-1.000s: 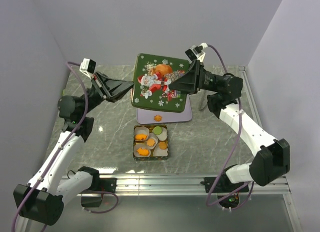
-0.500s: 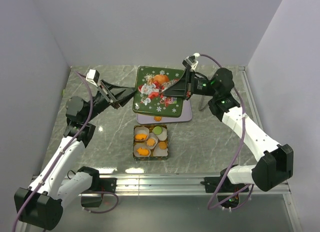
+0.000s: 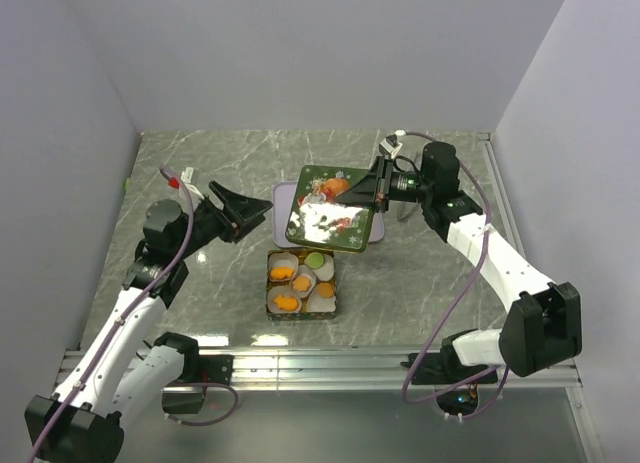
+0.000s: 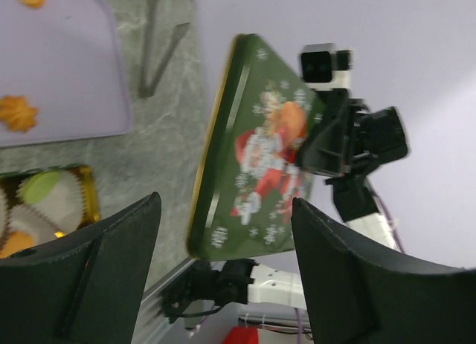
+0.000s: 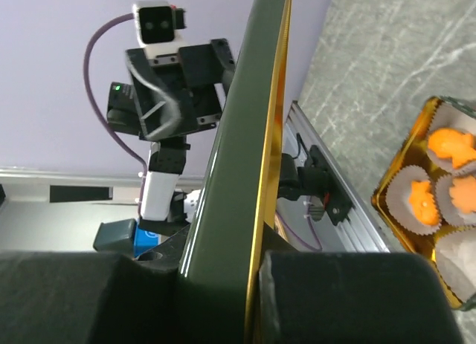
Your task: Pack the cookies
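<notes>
The cookies [image 3: 283,273] lie in white paper cups inside an open gold-rimmed tin [image 3: 275,314] at mid table; most are orange and one is light green [image 3: 315,259]. Two more orange cookies [image 4: 16,114] lie on a lavender tray [image 4: 67,76]. My right gripper [image 3: 378,188] is shut on the right edge of the green Santa tin lid [image 3: 330,211], which hangs tilted above the tray and the tin's far side. In the right wrist view the lid's edge [image 5: 245,158] is clamped between the jaws of that gripper [image 5: 253,258]. My left gripper [image 3: 250,211] stands open just left of the lid, holding nothing.
Metal tongs [image 4: 158,43] lie on the marble table beyond the tray, near the right arm. Grey walls close in the left, back and right sides. The aluminium rail [image 3: 330,365] runs along the near edge.
My left gripper let go of the lid's left edge, opened wide and moved lower. The right gripper shut on the lid and carried it lower and nearer the tin, more tilted.
</notes>
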`<state>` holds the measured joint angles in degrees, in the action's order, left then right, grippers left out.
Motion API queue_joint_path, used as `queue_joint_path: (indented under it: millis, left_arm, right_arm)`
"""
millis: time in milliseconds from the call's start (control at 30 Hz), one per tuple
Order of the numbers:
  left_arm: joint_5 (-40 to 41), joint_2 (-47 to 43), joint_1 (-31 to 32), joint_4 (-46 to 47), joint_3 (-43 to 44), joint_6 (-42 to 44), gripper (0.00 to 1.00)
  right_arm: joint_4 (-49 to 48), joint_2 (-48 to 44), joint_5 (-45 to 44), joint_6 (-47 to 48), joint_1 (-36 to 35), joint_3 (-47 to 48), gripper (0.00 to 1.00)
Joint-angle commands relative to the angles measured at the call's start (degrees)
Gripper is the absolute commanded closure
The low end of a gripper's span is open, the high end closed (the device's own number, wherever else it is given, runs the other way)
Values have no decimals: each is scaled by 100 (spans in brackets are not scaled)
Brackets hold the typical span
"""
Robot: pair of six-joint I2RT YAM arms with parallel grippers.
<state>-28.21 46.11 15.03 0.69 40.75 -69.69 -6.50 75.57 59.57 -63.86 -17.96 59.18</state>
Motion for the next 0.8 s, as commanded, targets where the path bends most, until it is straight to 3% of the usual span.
queue_joint_path:
  millis: [0, 267, 433, 767]
  left_arm:
    - [271, -75, -35, -332, -286, 386, 23]
    - [702, -58, -35, -1167, -471, 1071, 25]
    - [922, -382, -35, -1299, -604, 1133, 24]
    - [747, -734, -35, -1695, -954, 1537, 21]
  right_arm:
    - [34, 36, 90, 259, 11, 59, 85]
    - [447, 633, 494, 918, -41, -3, 85]
    - [1318, 1223, 240, 1657, -383, 313, 85]
    - [317, 1917, 81, 1121, -1105, 77, 86]
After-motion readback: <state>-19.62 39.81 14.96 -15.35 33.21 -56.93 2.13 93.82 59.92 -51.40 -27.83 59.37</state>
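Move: The right hand pinches the lid's right edge; the cookie tin lies about 8 cm to that hand's left, 6 cm nearer the base and some 26 cm below. The lilac tray's middle is roughly 16 cm ahead of it and 2 cm left, 29 cm down, with the flower cookie 10 cm ahead and 5 cm left. From the open, empty left hand, the lid's middle is around 12 cm right, 2 cm back and slightly lower. Still pinching the lid by its right edge, the right hand lowers it about 13 cm towards the tin, slowly at first, then faster while swinging some 5 cm left, its fingertips dipping and the lid's far edge rolling down 10 degrees or so. The left hand, fingers open, sinks about 10 cm beside the lid's left edge, easing some 3 cm left, with no contact visible. ##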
